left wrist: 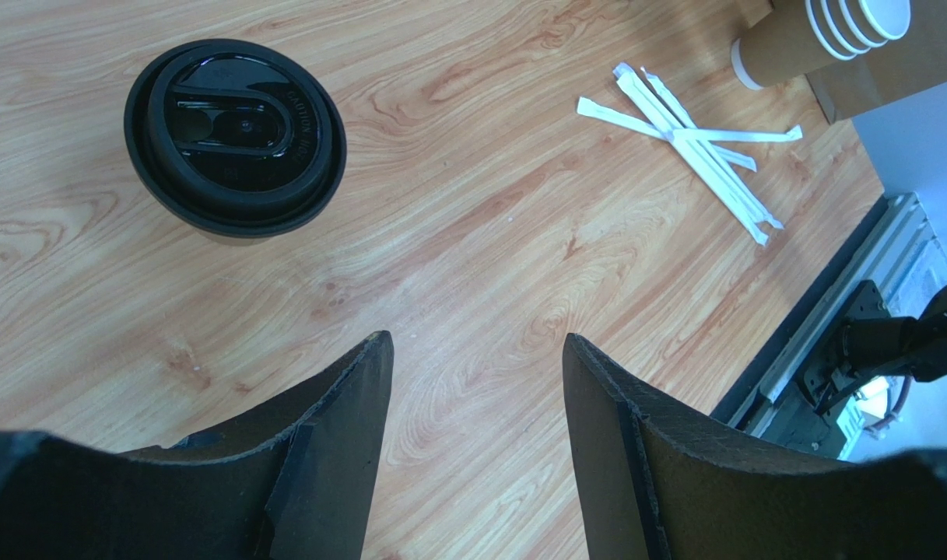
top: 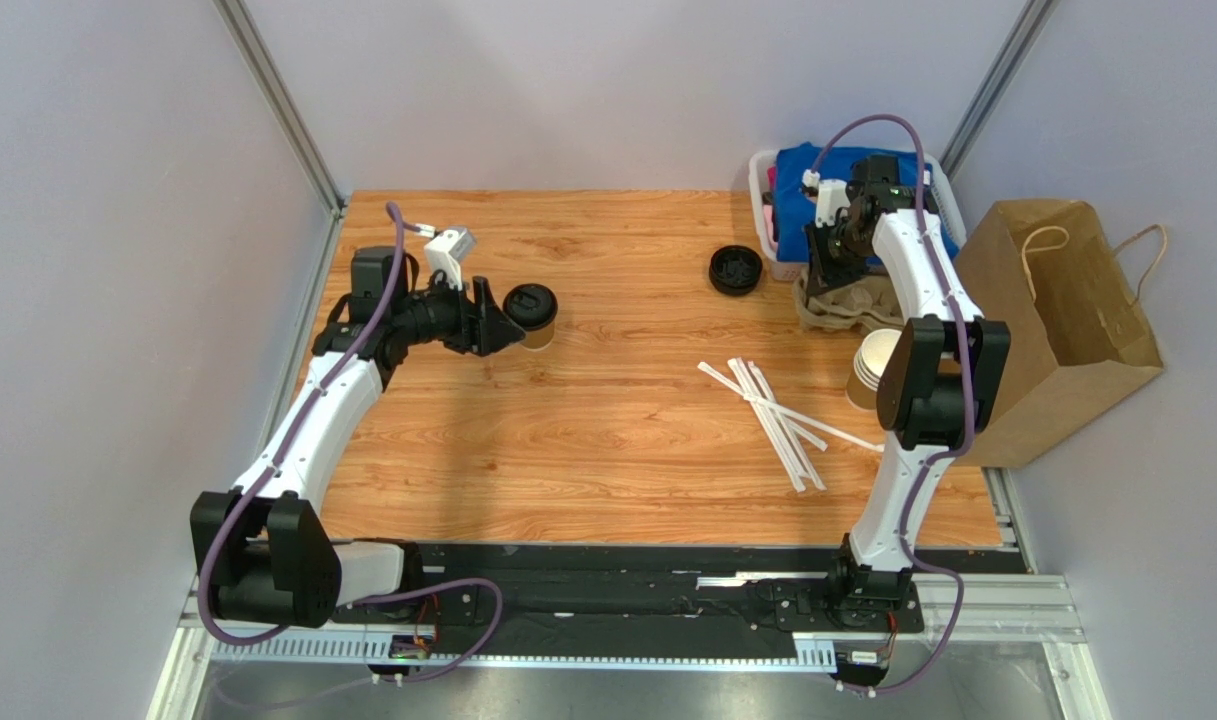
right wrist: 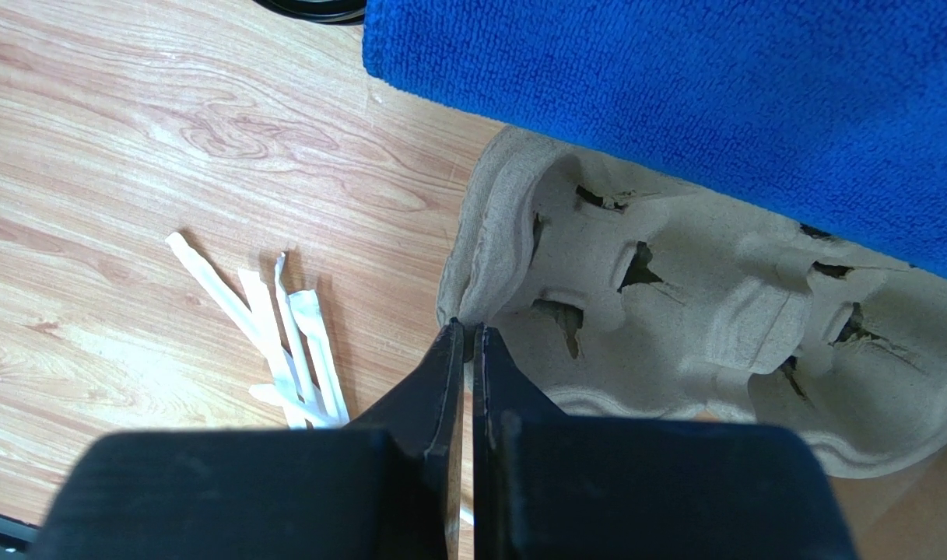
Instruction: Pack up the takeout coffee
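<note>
The takeout coffee (top: 532, 312), a small paper cup under a black lid, stands upright at the left of the wooden table. In the left wrist view the takeout coffee (left wrist: 235, 138) is at upper left. My left gripper (top: 497, 320) hovers just beside it, open, and only bare wood shows between the fingers of the left gripper (left wrist: 476, 341). A grey pulp cup carrier (right wrist: 677, 303) lies at the far right. My right gripper (right wrist: 466, 329) is shut on its left rim. From above, the right gripper (top: 829, 285) sits over the cup carrier (top: 847, 305).
A loose black lid (top: 736, 270) lies mid-table. White wrapped straws (top: 772, 413) are scattered right of centre. A stack of unlidded cups (top: 871, 369) stands against a brown paper bag (top: 1057, 323). A blue cloth (right wrist: 723, 105) sits in a bin just behind the carrier.
</note>
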Controlling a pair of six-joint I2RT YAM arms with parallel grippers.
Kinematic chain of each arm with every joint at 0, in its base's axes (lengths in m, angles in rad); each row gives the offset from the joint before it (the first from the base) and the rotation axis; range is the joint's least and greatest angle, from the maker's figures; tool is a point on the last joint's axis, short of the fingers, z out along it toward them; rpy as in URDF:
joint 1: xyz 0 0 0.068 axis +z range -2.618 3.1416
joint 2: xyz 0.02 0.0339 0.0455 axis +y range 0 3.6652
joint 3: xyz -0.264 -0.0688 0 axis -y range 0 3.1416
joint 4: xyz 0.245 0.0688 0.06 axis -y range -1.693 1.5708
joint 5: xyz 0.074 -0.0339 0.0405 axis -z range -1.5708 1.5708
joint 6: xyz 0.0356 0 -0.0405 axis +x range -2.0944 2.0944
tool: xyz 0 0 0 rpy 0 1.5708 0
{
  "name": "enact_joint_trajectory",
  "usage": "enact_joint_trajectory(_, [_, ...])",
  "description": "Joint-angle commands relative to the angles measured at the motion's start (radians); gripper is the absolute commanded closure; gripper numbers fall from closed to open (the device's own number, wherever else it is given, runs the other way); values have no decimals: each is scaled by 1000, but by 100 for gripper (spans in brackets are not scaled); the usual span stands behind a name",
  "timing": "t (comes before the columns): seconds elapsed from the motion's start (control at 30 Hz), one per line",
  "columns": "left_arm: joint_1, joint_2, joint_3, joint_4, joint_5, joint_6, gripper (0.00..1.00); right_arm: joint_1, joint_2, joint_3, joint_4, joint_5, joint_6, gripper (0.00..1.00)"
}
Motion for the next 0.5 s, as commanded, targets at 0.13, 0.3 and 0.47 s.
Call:
enact_joint_trajectory(0.13, [-1,1,45,31,15,1,36,-1,-99,20,31,-11,4,100])
enact_joint_trajectory(0.3, [-1,8,48,34,13,-2,36,-3,-194,-49,75,31,7,100])
enact_joint_trajectory(0.47, [-1,17,48,44,15,-12,36,-1,-269,-106,106,66,0,100])
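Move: The shut right fingers already pinch the left rim of the raised tray, whose middle lies about 8 cm to the right, 1 cm ahead and 3 cm below. The black lid lies roughly 9 cm ahead, 11 cm left and 9 cm below; the blue towel about 17 cm ahead and 9 cm right; the cup stack some 10 cm back and 12 cm right. From the left hand, the tray is about 11 cm ahead and 49 cm right. After a short hold, the right hand keeps its shut pinch on the tray's left rim and lifts faster and faster, about 5 cm up, drawing back towards its base by 1.5 cm or so, away from the tabletop and the blue towel. As it climbs, the wrist tips the downward-pointing fingers slightly forward, under 10 degrees, with the rest of the tray still carried from that one edge. ##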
